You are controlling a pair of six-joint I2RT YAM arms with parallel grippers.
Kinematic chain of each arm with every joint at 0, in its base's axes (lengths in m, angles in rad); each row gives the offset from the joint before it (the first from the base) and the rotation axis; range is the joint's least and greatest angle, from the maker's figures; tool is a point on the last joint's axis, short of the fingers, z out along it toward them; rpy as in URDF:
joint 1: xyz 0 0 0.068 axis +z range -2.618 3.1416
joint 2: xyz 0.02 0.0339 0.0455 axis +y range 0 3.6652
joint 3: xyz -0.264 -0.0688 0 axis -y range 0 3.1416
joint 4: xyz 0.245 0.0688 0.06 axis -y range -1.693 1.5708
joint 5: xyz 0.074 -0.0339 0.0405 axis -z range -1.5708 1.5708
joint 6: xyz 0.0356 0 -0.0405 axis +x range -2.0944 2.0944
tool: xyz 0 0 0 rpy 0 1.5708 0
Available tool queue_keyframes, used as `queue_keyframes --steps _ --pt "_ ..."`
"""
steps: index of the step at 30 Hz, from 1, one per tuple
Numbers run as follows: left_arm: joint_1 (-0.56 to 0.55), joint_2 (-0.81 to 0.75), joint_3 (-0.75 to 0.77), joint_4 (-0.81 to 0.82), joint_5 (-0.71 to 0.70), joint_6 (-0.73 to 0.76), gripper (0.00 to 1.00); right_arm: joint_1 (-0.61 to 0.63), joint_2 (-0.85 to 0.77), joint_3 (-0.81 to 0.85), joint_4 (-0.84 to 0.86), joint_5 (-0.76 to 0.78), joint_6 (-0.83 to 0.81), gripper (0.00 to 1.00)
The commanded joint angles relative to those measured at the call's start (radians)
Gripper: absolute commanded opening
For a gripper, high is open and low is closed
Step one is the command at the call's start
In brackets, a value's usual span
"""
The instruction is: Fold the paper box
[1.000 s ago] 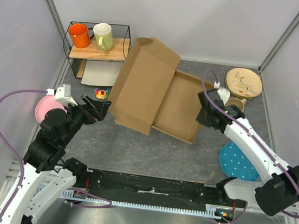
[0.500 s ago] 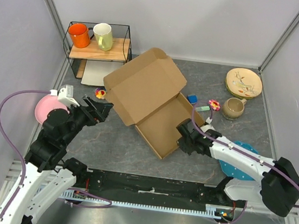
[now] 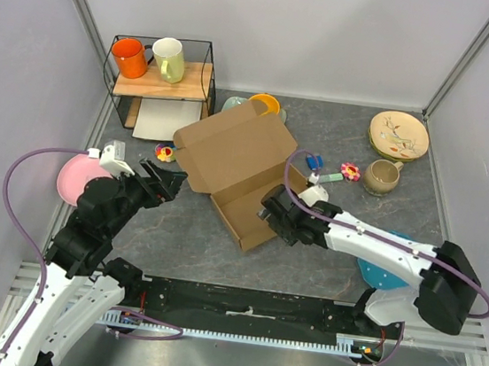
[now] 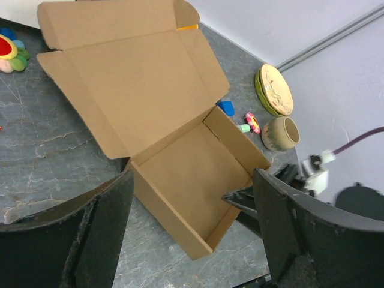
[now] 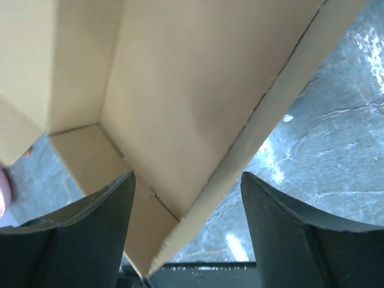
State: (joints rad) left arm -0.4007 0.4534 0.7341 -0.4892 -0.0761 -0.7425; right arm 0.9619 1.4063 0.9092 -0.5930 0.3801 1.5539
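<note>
The paper box (image 3: 244,203) is a shallow brown cardboard tray lying askew in the middle of the table. Its lid (image 3: 231,148) lies open, back towards the far left. My right gripper (image 3: 273,215) stands open at the tray's right wall. In the right wrist view that wall's edge (image 5: 264,114) runs between the spread fingers (image 5: 90,234) without being pinched. My left gripper (image 3: 162,182) hangs open left of the box and touches nothing. The left wrist view looks down between its fingers (image 4: 66,240) into the tray (image 4: 186,180).
A wire shelf (image 3: 160,82) at the back left holds an orange mug (image 3: 130,57) and a pale mug (image 3: 170,59), with a white sheet (image 3: 164,121) beneath. A pink plate (image 3: 74,178) lies at the left. Right of the box lie a blue block (image 3: 313,162), brown mug (image 3: 381,176), tan plate (image 3: 399,135) and blue dotted plate (image 3: 390,265).
The right arm dragged the box towards the near left and its raised lid dropped back flat. The right gripper then opened and let go of the wall. The left arm hardly moved.
</note>
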Motion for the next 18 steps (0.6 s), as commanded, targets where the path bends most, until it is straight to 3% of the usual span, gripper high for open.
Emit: queue_keyframes --steps 1,6,11,13,14,15,16,18 --pt "-0.001 0.004 0.022 -0.009 -0.014 0.020 0.86 0.061 -0.130 0.151 -0.238 0.172 -0.254 0.79" --pt "-0.001 -0.024 0.010 -0.023 -0.045 0.038 0.86 0.075 -0.262 0.241 -0.344 0.478 -0.426 0.80" --pt "0.000 -0.024 -0.004 -0.034 -0.036 0.046 0.86 0.051 -0.316 0.250 -0.350 0.603 -0.564 0.83" --pt "-0.001 -0.022 -0.015 -0.032 -0.033 0.042 0.86 -0.056 -0.307 0.255 -0.309 0.620 -0.616 0.83" --pt "0.000 -0.019 -0.018 -0.029 -0.028 0.038 0.86 -0.118 -0.302 0.235 -0.268 0.590 -0.717 0.83" --pt "0.000 -0.013 -0.025 -0.023 -0.022 0.035 0.86 -0.278 -0.299 0.218 -0.211 0.515 -0.770 0.82" --pt "0.000 -0.012 -0.027 -0.019 -0.008 0.035 0.86 -0.360 -0.278 0.194 -0.085 0.353 -0.811 0.80" --pt "-0.001 -0.001 -0.029 -0.019 -0.004 0.035 0.86 -0.550 -0.227 0.155 -0.012 0.200 -0.869 0.76"
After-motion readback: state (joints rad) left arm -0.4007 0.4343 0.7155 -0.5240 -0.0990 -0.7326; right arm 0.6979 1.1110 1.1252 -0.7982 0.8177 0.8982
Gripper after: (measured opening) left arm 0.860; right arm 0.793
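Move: The tray of the paper box stands open under the right hand, its middle about 6 cm ahead, 3 cm to the left and 6 cm below; the raised lid lies some 20 cm ahead and 10 cm left. Beyond the tray, the blue block is about 24 cm ahead and 10 cm right, the mug some 20 cm ahead and 27 cm right. From the left hand, the tray is roughly 6 cm ahead, 24 cm right and 25 cm below. The paper box is left on the table as the right hand, already open over the tray's front-right wall, climbs away from that wall, in all about 16 cm. After rising nearly straight at first, it sweeps some 16 cm to the right and also forward, towards the mug's side of the table, the open fingers tipping up and swinging outward to the right. ##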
